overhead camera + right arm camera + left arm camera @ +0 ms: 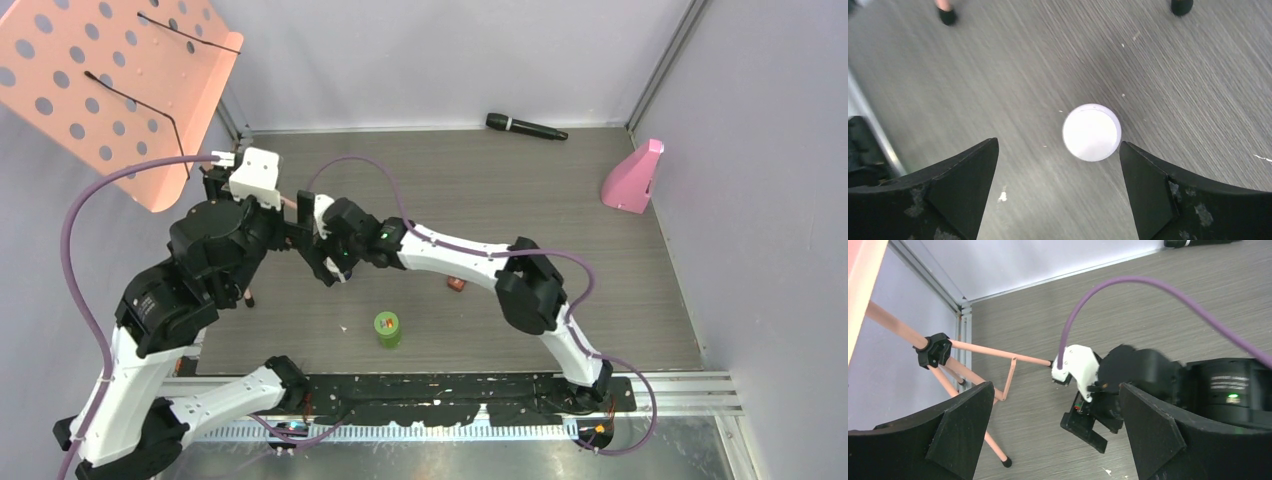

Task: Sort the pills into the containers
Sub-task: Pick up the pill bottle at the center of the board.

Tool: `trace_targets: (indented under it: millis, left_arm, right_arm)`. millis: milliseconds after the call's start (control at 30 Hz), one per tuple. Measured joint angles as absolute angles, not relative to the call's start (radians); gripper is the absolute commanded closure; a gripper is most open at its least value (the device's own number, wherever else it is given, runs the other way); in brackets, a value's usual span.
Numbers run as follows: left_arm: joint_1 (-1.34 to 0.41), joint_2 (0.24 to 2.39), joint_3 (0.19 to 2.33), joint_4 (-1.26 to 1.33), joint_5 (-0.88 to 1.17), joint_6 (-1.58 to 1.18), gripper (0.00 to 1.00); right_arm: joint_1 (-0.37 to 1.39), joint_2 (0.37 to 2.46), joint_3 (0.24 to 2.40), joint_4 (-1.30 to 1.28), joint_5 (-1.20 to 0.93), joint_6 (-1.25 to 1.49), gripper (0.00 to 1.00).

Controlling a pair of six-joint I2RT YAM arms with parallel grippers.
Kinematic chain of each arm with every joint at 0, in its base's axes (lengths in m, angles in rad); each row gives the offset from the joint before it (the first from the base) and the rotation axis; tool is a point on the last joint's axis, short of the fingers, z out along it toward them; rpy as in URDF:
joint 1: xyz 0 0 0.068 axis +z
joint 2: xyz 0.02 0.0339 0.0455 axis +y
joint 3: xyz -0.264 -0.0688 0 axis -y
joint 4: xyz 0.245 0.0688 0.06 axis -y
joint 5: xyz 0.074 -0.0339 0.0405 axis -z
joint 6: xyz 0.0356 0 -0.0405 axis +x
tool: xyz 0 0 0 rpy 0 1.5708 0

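A white round container [1092,132], seen from straight above, stands on the table. It lies between the fingertips of my open right gripper [1059,142], close to the right finger, and neither finger touches it. The green-lidded bottle [387,328] stands upright near the front middle, with the small brown case [456,284] to its right. My right gripper [335,268] hangs low at left of centre. My left gripper [1057,386] is open and empty, looking across at the right gripper [1088,421]. A tiny white bit [343,329] lies on the table; I cannot tell whether it is a pill.
A pink music stand [110,80] fills the back left, and its thin legs [993,352] reach the floor beside my left gripper. A black microphone [525,126] lies at the back wall. A pink wedge-shaped object [633,178] stands at the right. Walls close in the table.
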State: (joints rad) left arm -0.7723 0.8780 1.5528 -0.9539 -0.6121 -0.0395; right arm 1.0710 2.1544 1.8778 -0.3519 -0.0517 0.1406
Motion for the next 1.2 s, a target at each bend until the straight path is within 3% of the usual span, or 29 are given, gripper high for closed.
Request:
trace_targets:
  millis: [267,400,467,533,767,1200]
  left_arm:
    - [-0.772,0.859,1.501,-0.934,-0.572,-0.047,0.01]
    - [-0.772,0.852,1.498,-0.931,-0.563,-0.049,0.01]
    - [-0.772,0.846,1.495,-0.930,-0.562,-0.051,0.00]
    - [-0.770,0.841,1.489,-0.924,-0.561,-0.056,0.01]
    - [-0.754,0.823,1.412,-0.849,-0.531,-0.094,0.00]
    - [-0.695,0.904,1.052,-0.449,-0.165,-0.160,0.01]
  right_arm:
    - [1.080,2.337,1.976,-0.410,0.077,0.080,0.18]
    - [1.077,2.374,2.014,-0.420,0.097,0.072,0.36]
    - [1.077,2.379,2.028,-0.419,0.102,0.070,0.50]
    - [1.075,2.379,2.035,-0.419,0.109,0.076,0.56]
    - [1.012,2.268,1.872,-0.397,0.071,0.150,0.61]
    - [0.585,1.692,1.485,-0.388,-0.313,0.331,0.62]
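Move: The white pill bottle stands upright just ahead of the right hand: about 4 cm farther out, about level sideways, its middle some 10 cm below the fingers. The green bottle stands about 14 cm nearer the base and 10 cm to the right of the white one; the brown pill box lies about 25 cm right of the white one and 1 cm nearer. From the left hand the white bottle is some 9 cm ahead, 6 cm right and 37 cm down. Down about 8 cm and slightly forward goes the open right hand, fingers tipping steeper; they close on the white bottle near its cap, then carry it right some 20 cm, up about 15 cm and a little forward, the wrist turning clockwise. The empty, open left hand lingers, then swings right and down, each about 11 cm, towards the bottle, turning clockwise. ##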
